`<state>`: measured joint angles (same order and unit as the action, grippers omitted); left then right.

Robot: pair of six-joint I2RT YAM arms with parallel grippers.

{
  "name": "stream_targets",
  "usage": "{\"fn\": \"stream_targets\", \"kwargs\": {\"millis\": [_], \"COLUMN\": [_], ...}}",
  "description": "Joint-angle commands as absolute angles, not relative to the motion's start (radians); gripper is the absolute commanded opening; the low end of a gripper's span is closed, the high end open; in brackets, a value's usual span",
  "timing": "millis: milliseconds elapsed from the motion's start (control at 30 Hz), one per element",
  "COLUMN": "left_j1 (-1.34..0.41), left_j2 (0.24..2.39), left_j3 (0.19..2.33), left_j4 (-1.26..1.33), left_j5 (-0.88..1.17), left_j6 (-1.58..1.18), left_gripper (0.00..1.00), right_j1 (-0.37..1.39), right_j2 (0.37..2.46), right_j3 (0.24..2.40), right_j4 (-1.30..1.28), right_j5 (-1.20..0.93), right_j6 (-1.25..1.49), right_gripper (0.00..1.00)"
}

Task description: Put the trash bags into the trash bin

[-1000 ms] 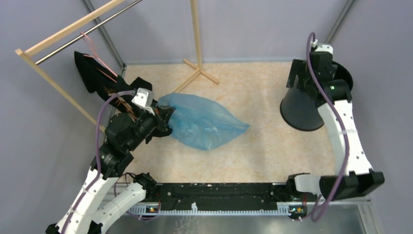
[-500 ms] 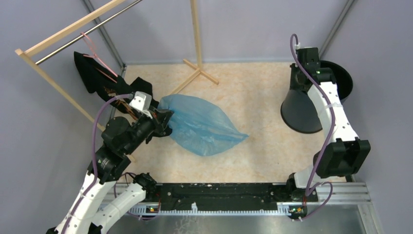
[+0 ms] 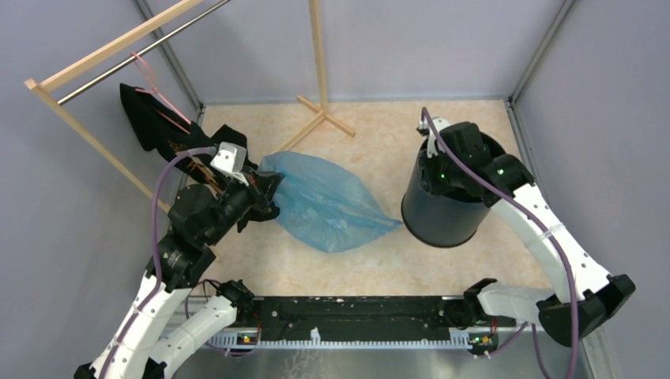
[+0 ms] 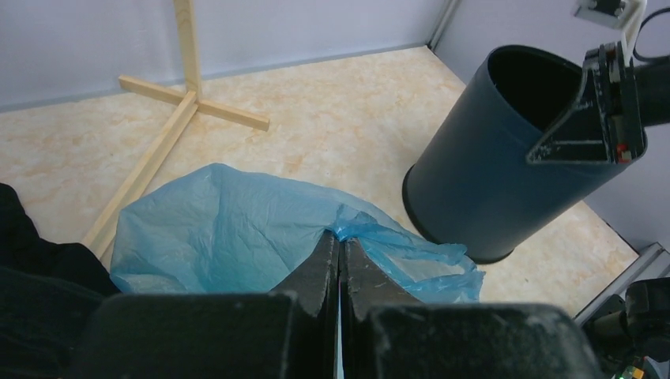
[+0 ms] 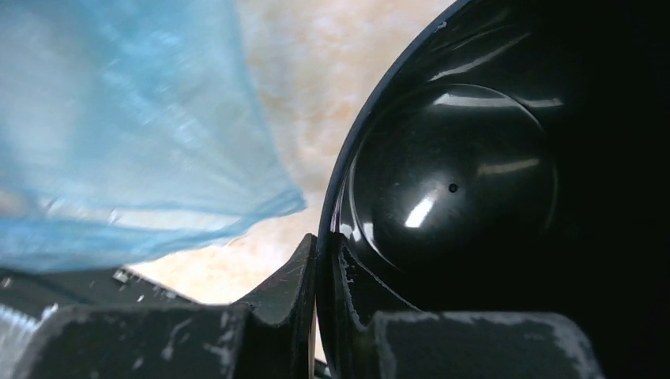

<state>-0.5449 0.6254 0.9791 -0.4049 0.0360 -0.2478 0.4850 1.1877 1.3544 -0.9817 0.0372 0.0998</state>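
The trash bag (image 3: 328,205), a light-blue wrinkled film, hangs from my left gripper over the table's left middle. My left gripper (image 3: 267,192) is shut on its left end; in the left wrist view the closed fingertips (image 4: 340,237) pinch a bunched fold of the bag (image 4: 229,237). The trash bin (image 3: 442,213), a dark round cylinder, stands just right of the bag's tip, mouth up and leaning slightly. My right gripper (image 3: 433,174) is shut on its left rim. The right wrist view shows the gripper (image 5: 324,241) with one finger outside and one inside the bin's wall (image 5: 348,181), the bag (image 5: 118,118) beyond.
A wooden rack with a metal rod (image 3: 118,55) stands at the back left, a black cloth garment (image 3: 150,122) hanging from it. Its cross-shaped wooden foot (image 3: 324,118) rests on the table behind the bag. Grey walls enclose the table; a black rail (image 3: 355,316) runs along the near edge.
My right gripper has shut on the bin's rim and brought the bin from the back right corner leftward, next to the bag's tip. The left gripper and bag have barely moved.
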Motion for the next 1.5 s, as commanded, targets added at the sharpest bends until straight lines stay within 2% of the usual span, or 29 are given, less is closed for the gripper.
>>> {"fn": "stream_targets", "kwargs": {"millis": [0, 133, 233, 500, 567, 700, 800, 867, 933, 1033, 1100, 1233, 1367, 1467], "left_j1": [-0.544, -0.544, -0.545, -0.544, -0.545, -0.544, -0.545, -0.545, -0.544, -0.544, -0.544, -0.544, -0.543, -0.544], "left_j2": [0.635, 0.649, 0.671, 0.668, 0.664, 0.656, 0.654, 0.667, 0.678, 0.690, 0.705, 0.742, 0.749, 0.752], "left_j3": [1.035, 1.064, 1.091, 1.155, 1.164, 1.179, 1.187, 1.200, 1.211, 1.217, 1.233, 1.271, 1.264, 1.260], "left_j4": [-0.325, -0.334, -0.355, -0.392, -0.394, -0.383, -0.362, -0.363, -0.367, -0.373, -0.394, -0.441, -0.443, -0.439], "left_j5": [0.012, -0.031, -0.035, -0.052, -0.045, 0.010, 0.053, 0.052, 0.058, 0.042, 0.019, 0.015, 0.027, 0.020], "left_j6": [-0.251, -0.282, -0.290, -0.318, -0.322, -0.314, -0.295, -0.291, -0.281, -0.276, -0.279, -0.278, -0.273, -0.270], "left_gripper": [0.00, 0.00, 0.00, 0.00, 0.00, 0.00, 0.00, 0.00, 0.00, 0.00, 0.00, 0.00, 0.00, 0.00], "right_j1": [0.554, 0.586, 0.587, 0.586, 0.586, 0.587, 0.588, 0.608, 0.683, 0.794, 0.873, 1.055, 1.155, 1.191], "right_j2": [1.115, 1.062, 1.046, 1.008, 1.015, 1.026, 1.048, 1.083, 1.117, 1.190, 1.256, 1.351, 1.391, 1.382], "right_j3": [1.297, 1.222, 1.244, 1.303, 1.327, 1.442, 1.506, 1.514, 1.505, 1.493, 1.510, 1.555, 1.559, 1.526], "right_j4": [-0.861, -0.773, -0.781, -0.744, -0.749, -0.764, -0.719, -0.632, -0.520, -0.370, -0.329, -0.331, -0.369, -0.369], "right_j5": [-0.164, -0.189, -0.154, -0.243, -0.248, -0.290, -0.407, -0.529, -0.513, -0.409, -0.360, -0.151, 0.103, 0.156], "right_j6": [0.175, 0.218, 0.227, 0.199, 0.211, 0.189, 0.155, 0.185, 0.231, 0.284, 0.296, 0.213, 0.153, 0.149], "right_gripper": [0.05, 0.18, 0.29, 0.57, 0.62, 0.76, 0.87, 0.89, 0.90, 0.91, 0.97, 0.99, 0.99, 0.99]}}
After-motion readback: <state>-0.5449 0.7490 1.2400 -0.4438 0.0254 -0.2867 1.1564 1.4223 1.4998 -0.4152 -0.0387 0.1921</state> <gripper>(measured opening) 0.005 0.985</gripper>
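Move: The trash bag hangs from the left hand's shut fingers, its middle some 10 cm to that hand's right, 4 cm back and 12 below. From the right hand, still closed on the trash bin's rim, the bag's middle lies about 23 cm left, 5 back and 5 below; the bin's middle is about 8 cm right, 4 ahead and 12 below. Right hand nudges the bin, releases its rim, arcs up and about 28 cm left; left lifts bag 8 cm. ##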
